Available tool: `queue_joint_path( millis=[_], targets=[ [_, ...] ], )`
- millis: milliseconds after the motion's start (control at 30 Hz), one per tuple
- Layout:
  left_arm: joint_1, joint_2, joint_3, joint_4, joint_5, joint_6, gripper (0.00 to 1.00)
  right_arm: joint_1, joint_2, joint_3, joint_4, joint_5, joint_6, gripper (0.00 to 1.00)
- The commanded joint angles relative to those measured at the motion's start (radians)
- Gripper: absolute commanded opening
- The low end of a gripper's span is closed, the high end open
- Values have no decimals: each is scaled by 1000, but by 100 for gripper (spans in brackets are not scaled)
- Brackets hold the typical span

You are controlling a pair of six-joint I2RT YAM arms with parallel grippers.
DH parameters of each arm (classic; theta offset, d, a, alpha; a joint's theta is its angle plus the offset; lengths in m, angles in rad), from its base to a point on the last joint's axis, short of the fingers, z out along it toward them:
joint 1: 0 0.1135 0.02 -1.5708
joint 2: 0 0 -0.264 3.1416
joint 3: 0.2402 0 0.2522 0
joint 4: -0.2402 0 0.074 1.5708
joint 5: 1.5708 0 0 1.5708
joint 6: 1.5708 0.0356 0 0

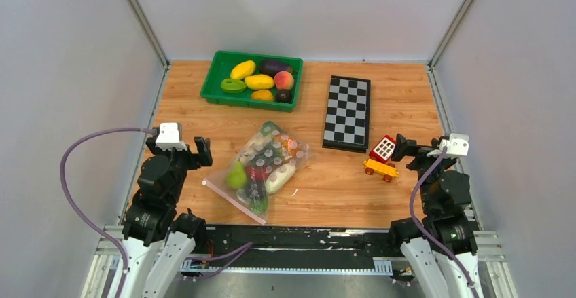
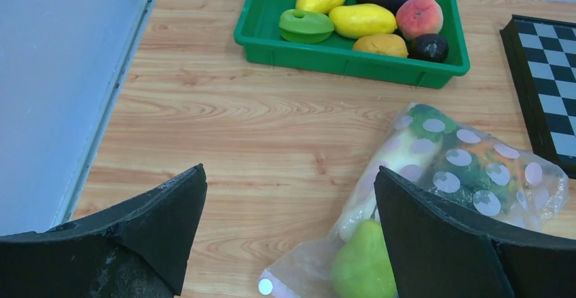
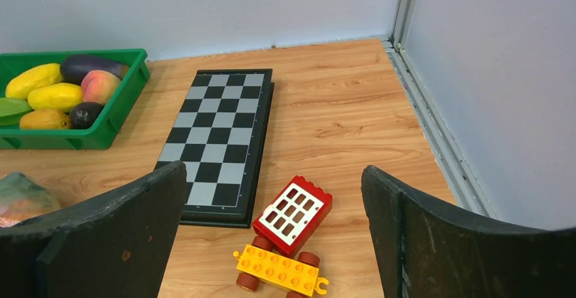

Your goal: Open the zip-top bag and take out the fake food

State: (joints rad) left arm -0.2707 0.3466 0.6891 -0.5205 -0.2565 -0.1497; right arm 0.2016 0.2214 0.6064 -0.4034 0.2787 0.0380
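Note:
The zip-top bag point(image 1: 265, 168) lies flat mid-table, clear with pale dots, its pink zip strip point(image 1: 232, 201) along the near-left edge. Inside it the fake food shows through: a green pear point(image 1: 236, 175), a red piece point(image 1: 257, 171) and a long white radish point(image 1: 280, 177). In the left wrist view the bag point(image 2: 462, 169) and pear point(image 2: 363, 264) sit at lower right. My left gripper point(image 1: 182, 143) hangs open just left of the bag, with nothing between its fingers point(image 2: 163, 223). Far to the right, my right gripper point(image 1: 416, 147) is open too, its fingers point(image 3: 407, 230) empty.
A green tray point(image 1: 217, 67) at the back holds yellow fruits, an eggplant and a peach. A folded chessboard point(image 1: 347, 112) lies right of the bag. A red-and-yellow toy block car point(image 1: 382, 157) sits just left of the right gripper. Walls close in on both sides.

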Motion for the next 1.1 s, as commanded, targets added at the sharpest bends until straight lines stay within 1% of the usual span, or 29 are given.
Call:
queue_joint_path(
  millis=[0,167,267,400,500,600,667,767,900,967,1067],
  targets=[
    [-10,-22,4,19,-20,-4,100,-2,33,46,-17,-16,39,100],
    [-18,-26,8,17,-19,-19,100,-3,88,71,-69,-73,85,100],
    [-19,-22,14,6,-19,-48,100,-2,155,120,-148,-108,139,100],
    [-19,7,28,-24,27,-105,100,-3,271,174,-235,-156,218,100],
    [-19,62,51,-72,66,-165,100,-3,349,209,-258,-275,218,100],
    [-19,124,68,-121,128,-221,100,-3,411,230,-245,-413,270,100],
    [-19,170,70,-137,176,-250,100,-3,433,221,-210,-510,299,100],
    [-19,252,54,-140,277,-291,100,-2,432,148,-120,-629,333,100],
    [-19,349,32,-130,365,-316,100,-2,403,15,91,-825,414,100],
    [-19,379,23,-129,370,-320,100,0,389,-75,205,-866,496,100],
    [-19,399,-8,-87,374,-338,100,25,411,-173,336,-872,576,100]
  ],
)
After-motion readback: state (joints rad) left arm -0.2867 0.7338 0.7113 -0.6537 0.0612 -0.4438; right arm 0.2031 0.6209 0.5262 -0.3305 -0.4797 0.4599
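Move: The bag lies with its middle some 6 cm ahead of the left hand, 16 cm to its right and 20 cm below; the pear in it is about 4 cm ahead and 8 cm right, the zip strip 5 cm back and 7 cm right. From the right hand the bag's middle is 8 cm ahead, 40 cm left and 22 cm below, with the yellow cart 8 cm straight ahead and the chessboard 28 cm ahead, 9 cm left, both also far below. The right hand swings in towards the bag from the cart side, about 14 cm to its left while sinking some 8 cm, tipping its open fingers down, turning them counter-clockwise and rolling its left side up. The left hand, after hardly stirring at first, drops and slides right over the pear end of the bag, pitching its wide-open fingers some 30 degrees further down and rolling its left side a little lower, still clear above the plastic. ##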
